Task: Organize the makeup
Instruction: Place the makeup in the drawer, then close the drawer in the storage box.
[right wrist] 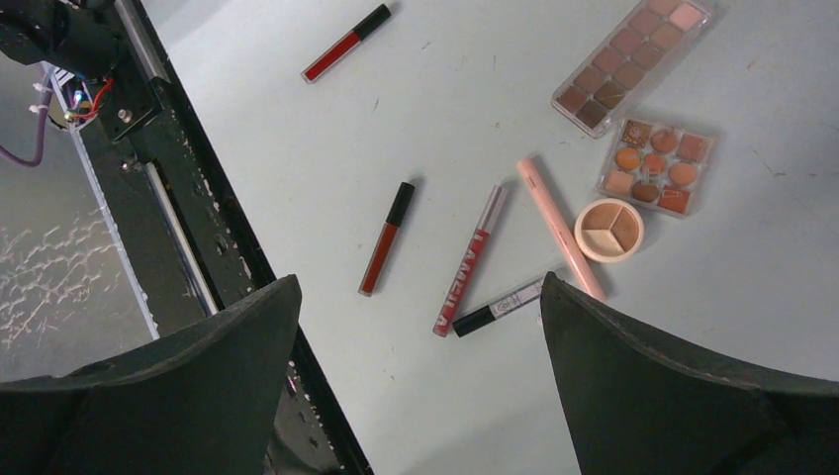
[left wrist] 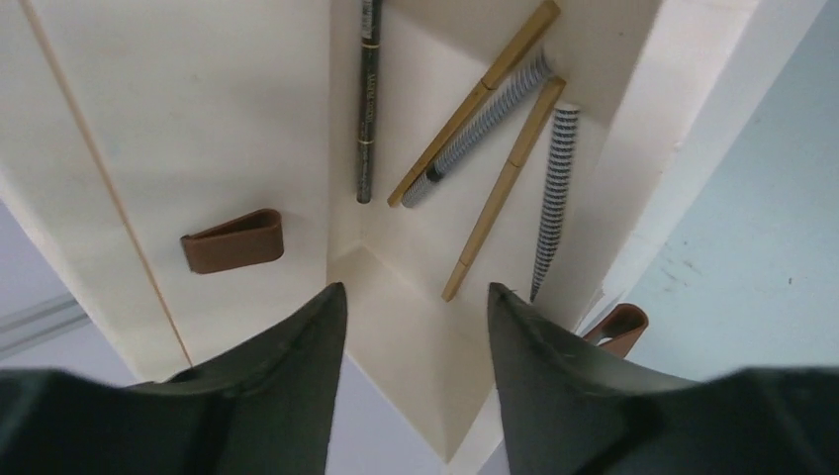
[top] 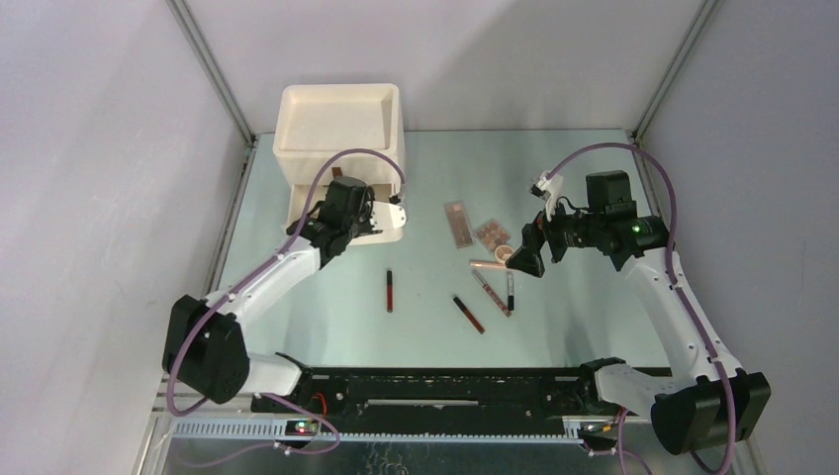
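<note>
The makeup lies mid-table: a long palette [top: 457,224] [right wrist: 630,61], a square palette [top: 492,235] [right wrist: 656,166], a round compact [top: 504,253] [right wrist: 609,230] and several slim tubes, among them two dark-red ones [top: 389,290] [top: 469,313]. My right gripper [top: 524,259] [right wrist: 420,287] hovers open just right of the tubes, holding nothing. My left gripper [top: 368,213] [left wrist: 416,297] is open and empty over the pulled-out drawer [top: 388,234] of the cream box [top: 341,129]. Inside that drawer [left wrist: 416,336] lie thin pencils: a dark one [left wrist: 367,99], gold ones [left wrist: 505,188] and striped ones [left wrist: 555,188].
Brown loop handles [left wrist: 233,240] [left wrist: 618,330] sit on the drawer fronts. The black base rail [top: 445,386] [right wrist: 188,237] runs along the near edge. Grey walls and metal posts close in the table at the back and sides.
</note>
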`<state>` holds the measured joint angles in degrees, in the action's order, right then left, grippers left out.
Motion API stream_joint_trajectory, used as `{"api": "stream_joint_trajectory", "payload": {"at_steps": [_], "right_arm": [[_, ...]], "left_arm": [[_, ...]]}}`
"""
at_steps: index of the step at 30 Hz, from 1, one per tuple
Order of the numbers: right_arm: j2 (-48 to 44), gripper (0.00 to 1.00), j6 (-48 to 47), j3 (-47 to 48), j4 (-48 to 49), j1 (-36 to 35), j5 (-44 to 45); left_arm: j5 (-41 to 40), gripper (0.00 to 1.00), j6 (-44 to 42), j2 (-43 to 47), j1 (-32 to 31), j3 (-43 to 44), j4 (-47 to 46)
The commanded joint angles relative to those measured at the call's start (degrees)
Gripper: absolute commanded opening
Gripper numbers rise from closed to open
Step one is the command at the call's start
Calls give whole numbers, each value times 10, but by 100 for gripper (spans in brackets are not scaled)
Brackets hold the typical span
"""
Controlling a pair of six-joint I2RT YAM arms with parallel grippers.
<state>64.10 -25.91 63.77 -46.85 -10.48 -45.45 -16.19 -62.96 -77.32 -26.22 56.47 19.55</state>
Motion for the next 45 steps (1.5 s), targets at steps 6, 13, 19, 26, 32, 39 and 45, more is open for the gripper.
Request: {"api": "stream_joint_trajectory", "payload": {"at_steps": [6, 13, 19, 26, 32, 39, 45], "right_arm": [[5, 100, -11, -3, 17, 3, 11], [6, 100, -11, -3, 17, 3, 15], [7, 100, -12, -4, 16, 3, 18], [15, 100, -12, -4, 17, 3, 23], [15, 100, -14, -5, 18, 3, 29], [19, 100, -15, -6, 19, 3, 33], [28, 100, -16, -6, 18, 3, 39]], "left_arm": [[57, 82, 44, 142, 3, 4, 17], [126, 95, 106, 267, 3, -64, 43], [173, 95, 282, 342, 3, -126, 34], [173, 100, 419, 438, 4, -237, -65], [164, 100, 468, 430, 11, -267, -100], [150, 100, 515, 400, 33, -275, -122], [157, 100, 553, 370, 60, -272, -123]]}}
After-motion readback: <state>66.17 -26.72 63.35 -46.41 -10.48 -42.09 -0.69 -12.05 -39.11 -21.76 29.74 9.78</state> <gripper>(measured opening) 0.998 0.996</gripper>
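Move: The open drawer's brown handle lies about 8 cm back from the left hand, level with it sideways and some 5 cm lower. The eyebrow pencils and liners in that drawer centre about 4 cm to the hand's right, 1 cm back and 5 cm down. The nearest red lip gloss is on the table, roughly 20 cm back, 11 cm right and 17 cm below. From the right hand the handle is about 37 cm left, 6 cm ahead and 11 cm lower. Out of the open drawer, clear of the pencils, the left hand rises about 10 cm while drawing back, then sinks again on the robot's side of the drawer front, some 12 cm back, before easing a couple of centimetres forward towards the handle. Its half-open fingers spread fully and the wrist rolls about 60 degrees, left side down. The open right hand sinks barely 2 cm over the table. ##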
